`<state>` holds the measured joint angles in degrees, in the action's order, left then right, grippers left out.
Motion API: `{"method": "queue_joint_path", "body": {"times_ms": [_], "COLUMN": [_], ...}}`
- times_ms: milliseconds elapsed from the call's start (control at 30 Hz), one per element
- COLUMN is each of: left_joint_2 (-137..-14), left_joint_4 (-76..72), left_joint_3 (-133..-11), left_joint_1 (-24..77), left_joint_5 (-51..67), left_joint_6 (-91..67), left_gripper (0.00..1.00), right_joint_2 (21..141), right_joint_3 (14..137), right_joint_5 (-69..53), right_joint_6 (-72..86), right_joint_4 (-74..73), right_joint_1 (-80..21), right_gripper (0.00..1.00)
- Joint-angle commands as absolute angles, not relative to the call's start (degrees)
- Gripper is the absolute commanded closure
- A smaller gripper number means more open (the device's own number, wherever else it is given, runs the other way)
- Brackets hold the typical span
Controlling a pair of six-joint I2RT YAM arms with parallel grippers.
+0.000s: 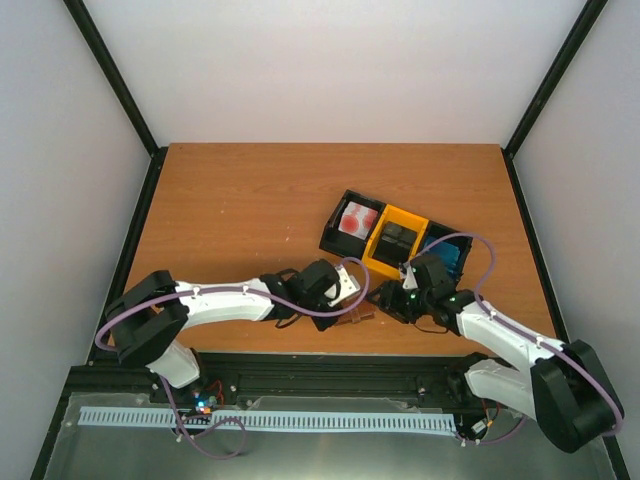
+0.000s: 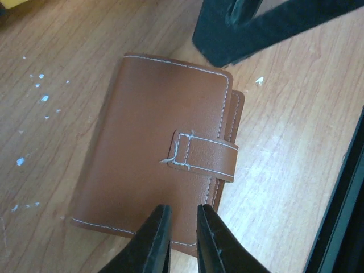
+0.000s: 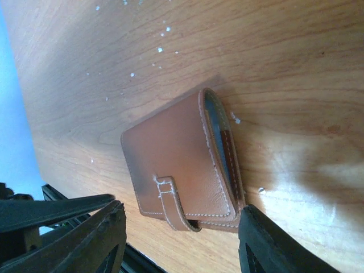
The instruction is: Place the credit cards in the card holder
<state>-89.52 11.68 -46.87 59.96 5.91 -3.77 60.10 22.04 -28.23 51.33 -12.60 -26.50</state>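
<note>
The brown card holder (image 2: 165, 153) lies folded on the table, its strap (image 2: 207, 156) across the front. A thin grey-blue slit shows along one edge (image 3: 219, 136). My left gripper (image 2: 183, 219) hovers over the holder's near edge, open by only a narrow gap with nothing in it. My right gripper (image 3: 182, 244) is about half open, and its fingers (image 3: 85, 239) straddle the card holder (image 3: 182, 165) without touching it. In the top view the card holder (image 1: 362, 316) sits between both grippers. A blue credit card (image 1: 452, 258) and a dark one (image 1: 398, 240) lie in the tray.
The black-and-yellow tray (image 1: 372, 262) stands just behind the grippers, with a red-and-white item (image 1: 357, 220) in its left compartment. The table's black front rail (image 1: 330, 360) runs close in front of the holder. A right finger (image 2: 256, 28) shows dark at the top of the left wrist view.
</note>
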Motion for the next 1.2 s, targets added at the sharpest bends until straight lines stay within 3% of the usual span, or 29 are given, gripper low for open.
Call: {"method": "queue_joint_path", "body": {"times_ms": [0,167,367,533,667,733,867,1100,1167], "left_joint_2": [-87.7,-88.6,-92.4,-92.8,-92.5,-91.8,-88.5,-77.1,-74.6], "left_joint_4": [12.3,11.6,10.4,9.7,9.7,9.8,11.0,3.8,2.5], "left_joint_3": [-48.4,-47.7,-46.7,-45.4,-45.4,-45.8,-47.3,-44.7,-43.8], "left_joint_1": [58.6,58.3,58.3,58.3,58.3,58.3,58.3,58.3,58.3], "left_joint_5": [11.6,6.1,4.0,4.4,4.2,3.2,1.5,1.4,2.4], "left_joint_6": [-6.0,-6.5,-7.3,-7.7,-8.2,-9.1,-10.7,-6.4,-4.2], "left_gripper": [0.86,0.81,0.82,0.83,0.83,0.81,0.65,0.11,0.01], "right_joint_2": [64.1,68.0,72.5,75.0,73.9,72.6,69.0,66.0,66.0], "right_joint_3": [21.5,22.5,23.4,25.1,26.5,27.5,30.6,38.5,39.6], "right_joint_5": [-30.1,-29.4,-30.5,-34.1,-34.3,-34.1,-34.7,-34.6,-34.9], "right_joint_6": [55.0,53.2,49.4,47.6,47.6,48.3,54.0,67.5,70.9], "right_joint_4": [-7.8,-6.8,-5.6,-4.4,-6.0,-7.7,-13.5,-26.8,-29.0], "right_joint_1": [-25.9,-26.0,-26.0,-26.2,-26.2,-26.2,-26.1,-26.1,-26.3], "right_gripper": [0.46,0.52,0.61,0.76,0.95,0.97,0.97,0.97,0.97]}}
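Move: The card holder lies flat between the hands: its middle is about 4 cm to the right hand's left, 2 cm back and 5 cm below it, with its near end beside the open right fingers. The red-card tray stands some 16 cm ahead of the right hand and 4 cm left, the yellow tray 13 cm ahead and 5 cm right, both about 4 cm lower. From the left hand the holder is about 5 cm right, 2 cm ahead and 5 cm below. The card holder's right end is what the right hand goes for: it sinks nearly 4 cm, shuts its fingers on that end, pinches it, and climbs about 9 cm, drifting forward and left. The left hand, its fingers nearly shut, dips beside the holder's left end, waits low, then spreads its fingers wide as it rises roughly 9 cm after the lifting holder. ##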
